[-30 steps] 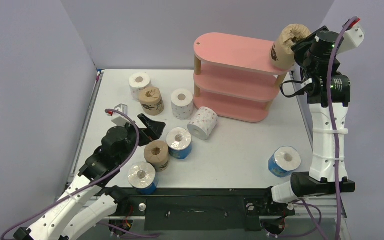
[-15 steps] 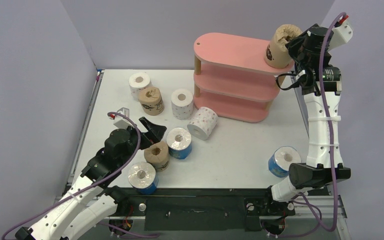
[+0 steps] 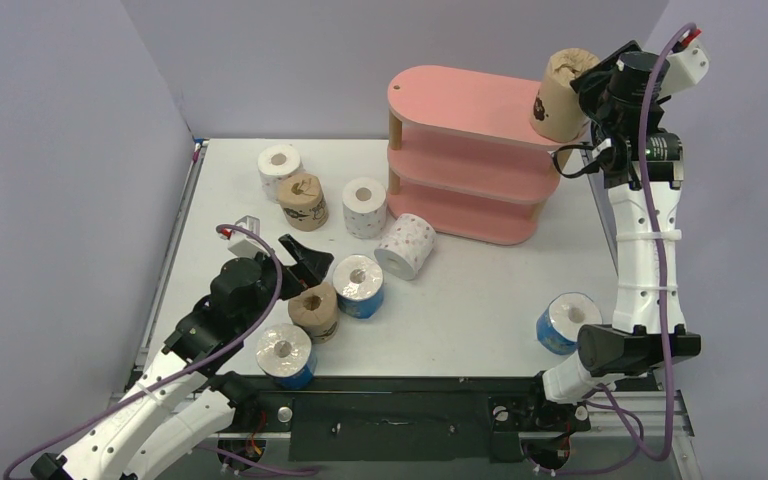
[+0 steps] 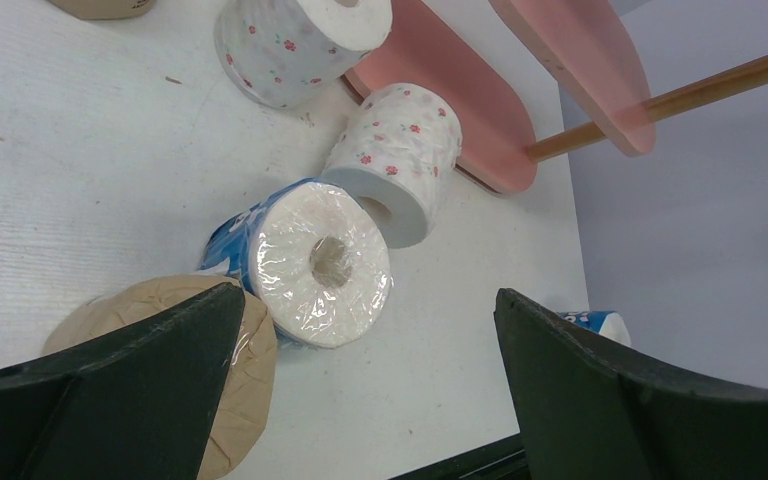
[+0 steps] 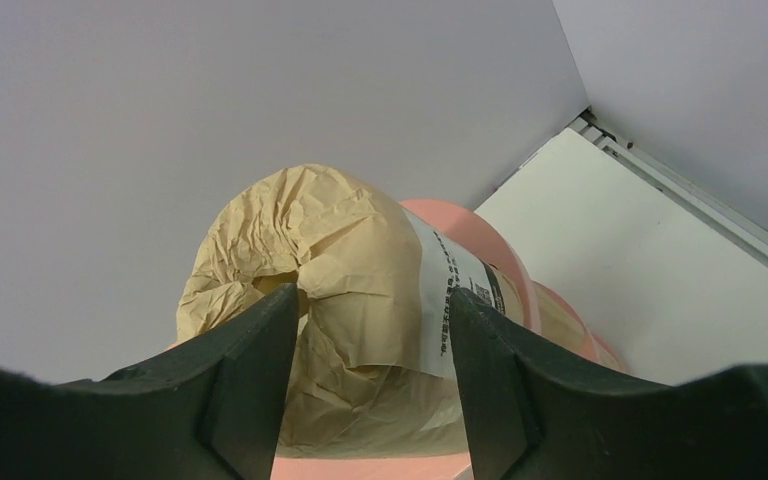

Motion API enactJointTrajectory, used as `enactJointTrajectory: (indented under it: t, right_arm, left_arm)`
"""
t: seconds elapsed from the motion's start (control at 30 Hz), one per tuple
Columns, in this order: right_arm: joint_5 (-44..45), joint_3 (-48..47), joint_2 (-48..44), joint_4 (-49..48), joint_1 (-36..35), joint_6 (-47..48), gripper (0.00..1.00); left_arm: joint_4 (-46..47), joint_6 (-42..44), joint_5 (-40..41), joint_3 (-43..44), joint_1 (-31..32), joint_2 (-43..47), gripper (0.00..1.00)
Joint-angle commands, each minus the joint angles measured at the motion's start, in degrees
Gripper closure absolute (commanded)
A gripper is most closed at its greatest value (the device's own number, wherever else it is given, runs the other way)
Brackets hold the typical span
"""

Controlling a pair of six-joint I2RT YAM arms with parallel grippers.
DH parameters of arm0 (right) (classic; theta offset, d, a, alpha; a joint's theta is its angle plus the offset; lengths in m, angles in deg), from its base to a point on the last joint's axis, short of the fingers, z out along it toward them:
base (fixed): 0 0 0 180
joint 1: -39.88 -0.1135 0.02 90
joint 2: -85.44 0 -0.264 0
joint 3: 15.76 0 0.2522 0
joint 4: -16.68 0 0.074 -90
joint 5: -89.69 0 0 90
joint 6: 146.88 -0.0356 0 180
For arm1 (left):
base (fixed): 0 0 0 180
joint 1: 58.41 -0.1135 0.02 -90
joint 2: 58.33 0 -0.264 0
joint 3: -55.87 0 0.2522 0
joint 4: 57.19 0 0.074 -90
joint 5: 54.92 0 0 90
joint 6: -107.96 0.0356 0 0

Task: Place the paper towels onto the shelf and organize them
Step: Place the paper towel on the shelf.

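Note:
A brown paper towel roll (image 3: 560, 96) (image 5: 360, 260) stands at the right end of the pink shelf's top board (image 3: 460, 100) (image 5: 360, 468). My right gripper (image 3: 578, 95) (image 5: 373, 295) straddles it, a finger along each side; whether they still press it does not show. My left gripper (image 3: 312, 270) (image 4: 368, 295) hangs open low over the table. Its left finger is above another brown roll (image 3: 313, 308) (image 4: 245, 390), and a blue roll (image 3: 358, 285) (image 4: 310, 262) lies just ahead between its fingers. The two lower boards of the shelf hold nothing.
Loose on the table are a white roll (image 3: 280, 165), a brown roll (image 3: 303, 200), an upright dotted roll (image 3: 364, 205), a dotted roll on its side (image 3: 405, 245) (image 4: 395, 160), and blue rolls near the front edge (image 3: 284, 355) and right (image 3: 568, 322).
My right arm carried the brown roll left and down onto the shelf's top board, where it now stands more upright. My left gripper edged slightly toward the blue roll.

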Motion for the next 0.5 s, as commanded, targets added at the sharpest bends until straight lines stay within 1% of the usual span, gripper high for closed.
enactJointTrajectory:
  t: [0.0,0.13,0.2,0.27,0.4,0.47]
  right_arm:
    - [-1.52,-0.77,1.04,-1.88,0.69,-0.31,0.46]
    - [-2.82,-1.39,1.29,-1.46,0.77,-0.46,0.38]
    - [-5.20,-1.52,1.10,-1.30,0.80,-1.25,0.30]
    - [-5.64,-1.57,0.34,-1.38,0.82,-1.62,0.25]
    - [-6.59,-2.22,-1.59,-1.43,1.86,-1.98,0.18]
    - [-6.91,-2.46,-2.52,-1.54,2.21,-2.18,0.16]
  left_arm:
    - [1.30,-0.04,-0.18,0.19,0.07,0.04,0.04]
    - [1.51,-0.04,-0.51,0.12,0.01,-0.09,0.04]
    - [1.46,-0.04,-0.70,0.37,0.05,-0.32,0.04]
    - [1.09,0.05,-1.12,0.90,0.05,-0.64,0.04]
    - [0.92,0.48,-1.51,1.35,0.03,-0.88,0.04]
    - [1.06,0.63,-1.77,1.42,0.05,-0.92,0.04]
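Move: The brown paper towel roll already stands on the right end of the shelf's top board; its middle is about 3 cm ahead of the right hand point, 4 cm to its left and 4 cm lower. The top board's middle lies about 5 cm ahead, 18 cm left and 10 cm below the right hand, with the middle board some 14 cm beneath that. From the idle left hand the roll is about 23 cm ahead, 40 cm right and 20 cm up. The right fingers spread around the brown roll's near rim, from about half open to roughly four fifths, loosening off the paper wall they had been straddling. As they open, the hand eases about 1 cm forward and 1 cm down, then about 1 cm left over the roll, turning some 5 degrees counter-clockwise; it doesn't yet back away. ##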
